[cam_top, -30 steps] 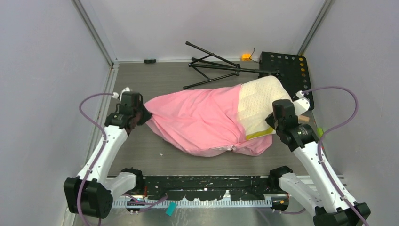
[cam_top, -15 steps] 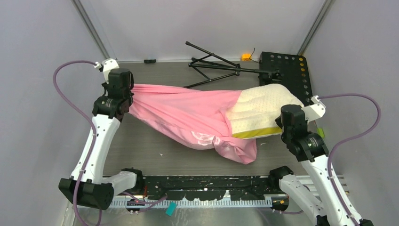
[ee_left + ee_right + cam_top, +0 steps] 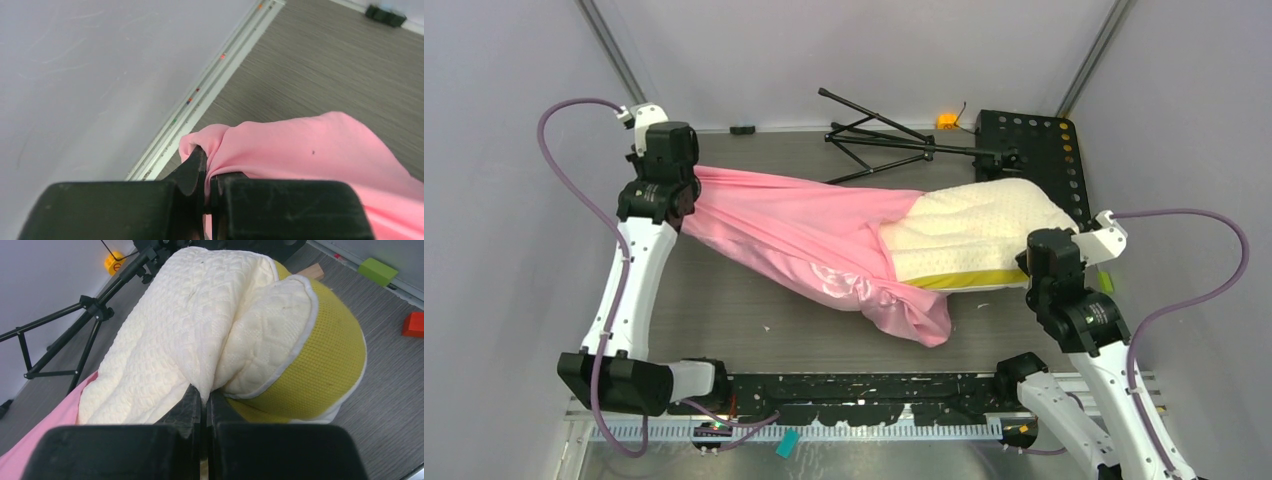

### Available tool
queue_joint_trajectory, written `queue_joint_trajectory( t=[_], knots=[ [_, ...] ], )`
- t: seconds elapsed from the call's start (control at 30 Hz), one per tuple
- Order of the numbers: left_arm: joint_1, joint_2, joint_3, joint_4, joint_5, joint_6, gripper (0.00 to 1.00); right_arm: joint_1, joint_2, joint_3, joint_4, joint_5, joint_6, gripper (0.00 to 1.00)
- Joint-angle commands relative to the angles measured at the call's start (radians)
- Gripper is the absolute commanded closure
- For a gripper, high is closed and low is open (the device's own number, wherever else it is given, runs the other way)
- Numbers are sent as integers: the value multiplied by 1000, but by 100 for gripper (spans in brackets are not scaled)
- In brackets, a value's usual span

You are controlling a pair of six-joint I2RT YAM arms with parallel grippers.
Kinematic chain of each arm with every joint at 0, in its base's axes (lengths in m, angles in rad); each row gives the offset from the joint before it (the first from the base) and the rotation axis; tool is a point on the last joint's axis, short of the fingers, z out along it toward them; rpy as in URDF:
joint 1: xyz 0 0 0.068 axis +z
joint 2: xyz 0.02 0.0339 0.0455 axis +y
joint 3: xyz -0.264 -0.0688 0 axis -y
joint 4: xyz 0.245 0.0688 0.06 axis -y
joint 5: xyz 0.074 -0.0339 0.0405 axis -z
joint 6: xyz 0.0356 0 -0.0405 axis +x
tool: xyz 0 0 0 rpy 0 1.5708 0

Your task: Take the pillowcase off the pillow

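Note:
The pink pillowcase (image 3: 804, 235) stretches taut across the table from the far left toward the middle, and its loose open end (image 3: 914, 315) sags near the front. My left gripper (image 3: 686, 190) is shut on the pillowcase's closed end (image 3: 280, 145), with a fold pinched between its fingers (image 3: 197, 167). About half of the cream quilted pillow (image 3: 969, 230) sticks out on the right, its yellow edge band (image 3: 969, 280) facing forward. My right gripper (image 3: 1032, 268) is shut on a pinch of the pillow's quilted cover (image 3: 200, 340) beside the yellow band (image 3: 320, 370).
A folded black tripod (image 3: 879, 135) lies at the back behind the pillow. A black perforated plate (image 3: 1039, 150) sits at the back right, with a small orange object (image 3: 946, 121) next to it. Green (image 3: 377, 271) and red (image 3: 414, 324) blocks lie right of the pillow. Grey walls close both sides.
My left gripper has risen and pulled back and to the left, drawing the pillowcase taut. My right gripper drew the pillow slightly up and to the right. More of the cream pillow is now bared.

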Motion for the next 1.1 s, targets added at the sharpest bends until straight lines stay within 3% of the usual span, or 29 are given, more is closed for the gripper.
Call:
queue_joint_trajectory(
  t=[0.0,0.33,0.5,0.73,0.97,1.07],
  knots=[
    [81,-31,103,73,-187,6,100,-13,-37,51,21,269,14,100],
    [98,-82,89,165,-276,-11,100,-14,-83,57,-9,334,49,100],
    [171,-106,81,147,-360,-85,100,-14,-157,71,-76,461,121,100],
    [220,-156,49,147,-393,-206,100,-13,-186,82,-82,502,113,100],
    [270,-151,52,66,-308,-340,100,-12,-194,91,-96,518,125,100],
    [362,-137,68,-47,-185,-506,100,-13,-207,94,-96,555,118,100]
  ],
)
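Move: The left hand holds the closed end of the pillowcase high up, with the pillowcase mouth about 39 cm to its right, 4 cm back and some 20 cm lower. The right hand grips the pillow's bare end, and from it that mouth lies roughly 28 cm left, 8 cm ahead and 13 cm down. The pillow's bare part is about 12 cm left of the right hand and 7 cm ahead, and the stand's black plate is some 22 cm straight ahead on the table. Pulling the two ends apart, the left hand keeps its closed grip on the pillowcase and goes left and up, then left and back, some 12 cm in all, while its fingers swing counter-clockwise and tip upward about 25 degrees each. The right hand, still pinching the pillow, draws back, right and up by about 4 cm each way, away from the pillowcase mouth, its fingers tipping up a little and turning slightly clockwise. ##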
